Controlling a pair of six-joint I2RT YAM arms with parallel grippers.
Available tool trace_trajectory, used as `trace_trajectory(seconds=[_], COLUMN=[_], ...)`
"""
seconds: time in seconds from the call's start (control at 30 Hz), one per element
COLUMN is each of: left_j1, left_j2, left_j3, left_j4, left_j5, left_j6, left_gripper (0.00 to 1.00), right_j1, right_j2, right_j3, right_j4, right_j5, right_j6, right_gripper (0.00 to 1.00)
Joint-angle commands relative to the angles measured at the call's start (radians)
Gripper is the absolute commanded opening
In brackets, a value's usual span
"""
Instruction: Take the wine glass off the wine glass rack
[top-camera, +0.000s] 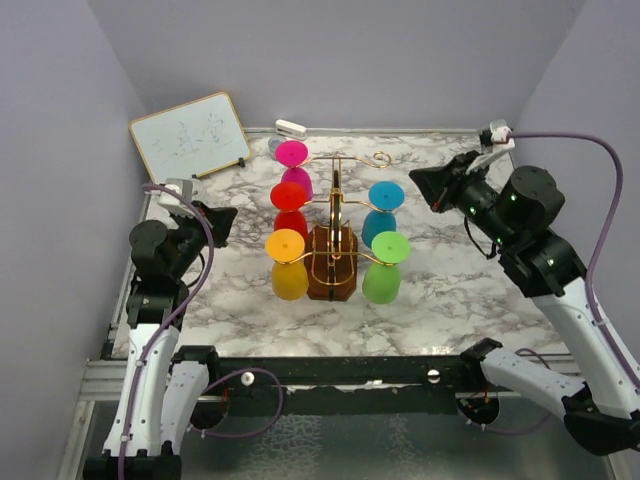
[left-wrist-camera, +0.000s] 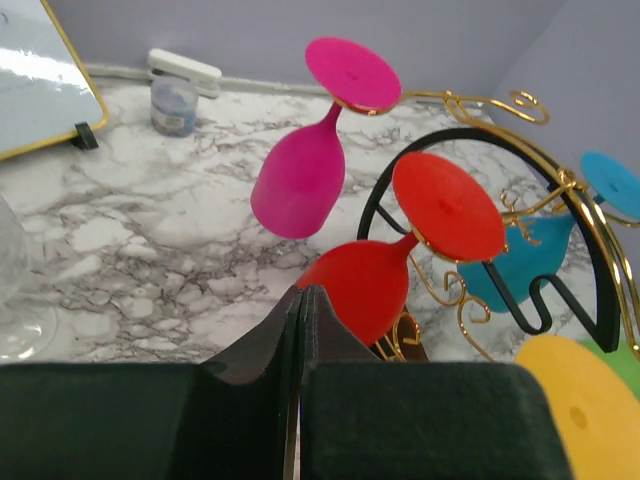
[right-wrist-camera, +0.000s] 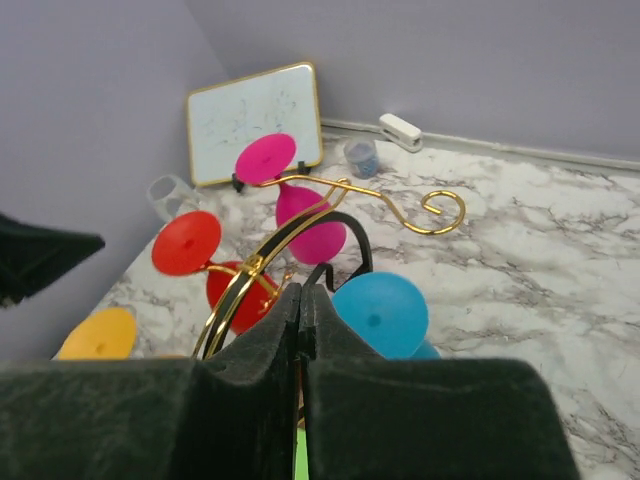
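Note:
The wine glass rack (top-camera: 335, 200) stands mid-table, gold wire arms on a brown wooden base (top-camera: 331, 275). Several coloured wine glasses hang from it, feet up: pink (top-camera: 292, 155), red (top-camera: 289, 196), yellow (top-camera: 286, 246), blue (top-camera: 386, 195), green (top-camera: 389, 248). One curled hook (top-camera: 380, 158) at the back right is bare. My left gripper (top-camera: 222, 220) hovers left of the rack, shut and empty (left-wrist-camera: 303, 290), with the red glass (left-wrist-camera: 365, 285) just beyond its tips. At the rack's upper right, my right gripper (top-camera: 420, 185) is also shut and empty (right-wrist-camera: 302, 288), pointing toward the blue glass (right-wrist-camera: 380, 312).
A whiteboard (top-camera: 190, 135) leans at the back left. A white stapler (top-camera: 289, 128) and a small jar (left-wrist-camera: 174, 103) sit along the back wall. A clear glass (left-wrist-camera: 15, 290) rests on the marble near the whiteboard. Walls close in on three sides.

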Motion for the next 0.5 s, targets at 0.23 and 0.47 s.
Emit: trace_trajectory(seconds=[0.23,0.47], left_j1=[-0.062,-0.104], left_j2=[-0.131,-0.157], left_j3=[-0.086,-0.078], left_j4=[-0.056,-0.100], left_j5=[-0.054,-0.159], left_j6=[0.060,0.075], left_gripper=[0.00,0.00], right_j1=[-0.222,-0.396], right_j2=[0.402,0.428], right_j3=[0.335,0.232], right_j4=[-0.237,-0.157], right_j5=[-0.139,-0.431], right_j6=[0.222,0.287], right_gripper=[0.45,0.54])
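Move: The blue wine glass hangs upside down on the rack's right side, its middle about 10 cm ahead of the closed right gripper, 4 cm to its left and 18 cm lower. The green glass hangs some 13 cm nearer the robot than the blue; the empty rack hook curls out about 10 cm beyond the blue one. From the left gripper the blue glass lies about 8 cm ahead, 30 cm to the right and 10 cm below. Send the right gripper forward about 12 cm, past the blue glass on the rack's right side, then let it drift 5 cm right while sinking 6 cm. Open its fingers to about half on the way, tipping them down nearly 30 degrees with a slight clockwise turn. Ease the still-shut left gripper back and down about 3 cm each, touching nothing. ##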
